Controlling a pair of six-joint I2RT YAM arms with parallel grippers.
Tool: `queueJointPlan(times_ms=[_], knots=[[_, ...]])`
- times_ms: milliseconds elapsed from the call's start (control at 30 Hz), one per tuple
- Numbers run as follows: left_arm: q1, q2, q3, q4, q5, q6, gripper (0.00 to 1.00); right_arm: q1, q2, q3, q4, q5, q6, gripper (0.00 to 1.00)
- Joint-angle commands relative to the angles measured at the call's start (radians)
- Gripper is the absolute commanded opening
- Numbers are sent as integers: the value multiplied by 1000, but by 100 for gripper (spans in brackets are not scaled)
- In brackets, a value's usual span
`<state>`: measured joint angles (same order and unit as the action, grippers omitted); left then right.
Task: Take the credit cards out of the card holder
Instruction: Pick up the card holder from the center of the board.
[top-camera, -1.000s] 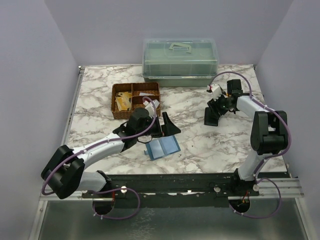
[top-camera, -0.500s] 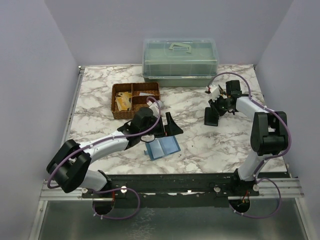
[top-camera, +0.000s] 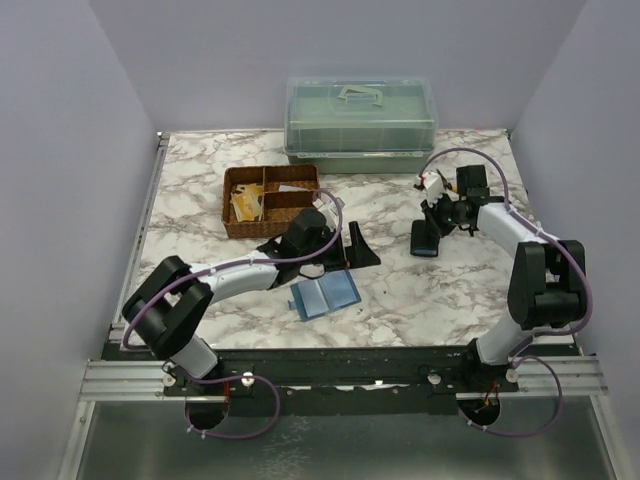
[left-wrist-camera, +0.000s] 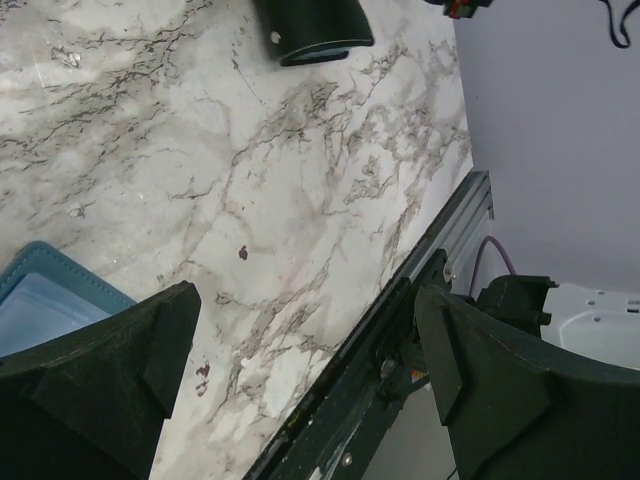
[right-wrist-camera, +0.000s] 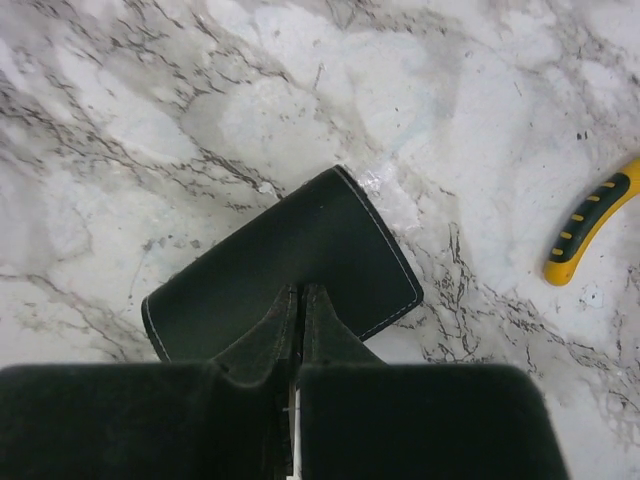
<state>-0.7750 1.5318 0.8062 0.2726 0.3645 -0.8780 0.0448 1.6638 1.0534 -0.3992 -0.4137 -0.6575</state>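
The black card holder (right-wrist-camera: 285, 275) lies closed on the marble at the right (top-camera: 425, 240). My right gripper (right-wrist-camera: 301, 292) is shut, its tips pinching the middle of the holder's near edge. Only a thin pale sliver shows between the fingers, and I cannot make out what it is. The credit cards are hidden. My left gripper (left-wrist-camera: 305, 390) is open and empty, hovering low over the table's middle (top-camera: 352, 248), next to the light-blue folder (top-camera: 325, 295). The card holder (left-wrist-camera: 315, 30) also shows far ahead in the left wrist view.
A partitioned wicker basket (top-camera: 272, 200) sits behind the left arm. A lidded green plastic box (top-camera: 360, 125) stands at the back. A yellow-and-black handle (right-wrist-camera: 590, 220) lies right of the card holder. The table's metal front rail (left-wrist-camera: 400, 320) runs along its near edge.
My right gripper has closed from half open to shut at the card holder. The left arm has moved a little to the right, its open gripper still next to the light-blue folder.
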Motion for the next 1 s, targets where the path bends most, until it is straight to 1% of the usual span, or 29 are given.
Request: queueJointPlan(times_ms=[0,200,300,367,467,533,867,967], knots=[[-19,76,54,64,-7,8,98,7,-93,-11,11,-112,42,0],[-31,164,96,92,-46,-9,98,8,-183,-33,43,-273,84,0],[-32,203,97,139,-48,-63,99,14,-215,-57,69,-338,102,0],[-33,223,91,189,-43,-125,98,22,-238,-81,93,-385,107,0],[-37,247,81,295,-39,-215,99,41,-262,-111,120,-409,112,0],[-44,259,87,334,-48,-255,99,47,-271,-121,126,-430,120,0],[-69,355,130,380,-156,-402,99,52,-302,-147,144,-492,153,0],[-75,369,132,407,-172,-430,96,52,-303,-151,148,-498,158,0]])
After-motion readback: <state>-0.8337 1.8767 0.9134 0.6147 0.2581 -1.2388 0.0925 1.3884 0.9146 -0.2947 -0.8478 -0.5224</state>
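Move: The right hand already pinches the card holder near its forward right edge; the holder's middle lies about 2 cm back, 2 cm left and 1 cm below. It goes towards the open left gripper, some 20 cm left, 13 cm back and 8 cm higher; a yellow-handled tool lies about 10 cm ahead and 5 cm right. From the left hand, the holder is about 11 cm ahead, 18 cm right and 8 cm down, the blue tray roughly 9 cm left, 2 cm back and 10 cm down. Upward first, then swinging left and back, the right hand carries the pinched card holder about 8 cm up, 8 cm left and 5 cm back towards the left gripper, rolling so its left side rises some 25 degrees. The left hand comes to meet it, some 6 cm right, 4 cm forward and 3 cm lower with a brief rise midway, turning slightly, fingers kept wide open. ##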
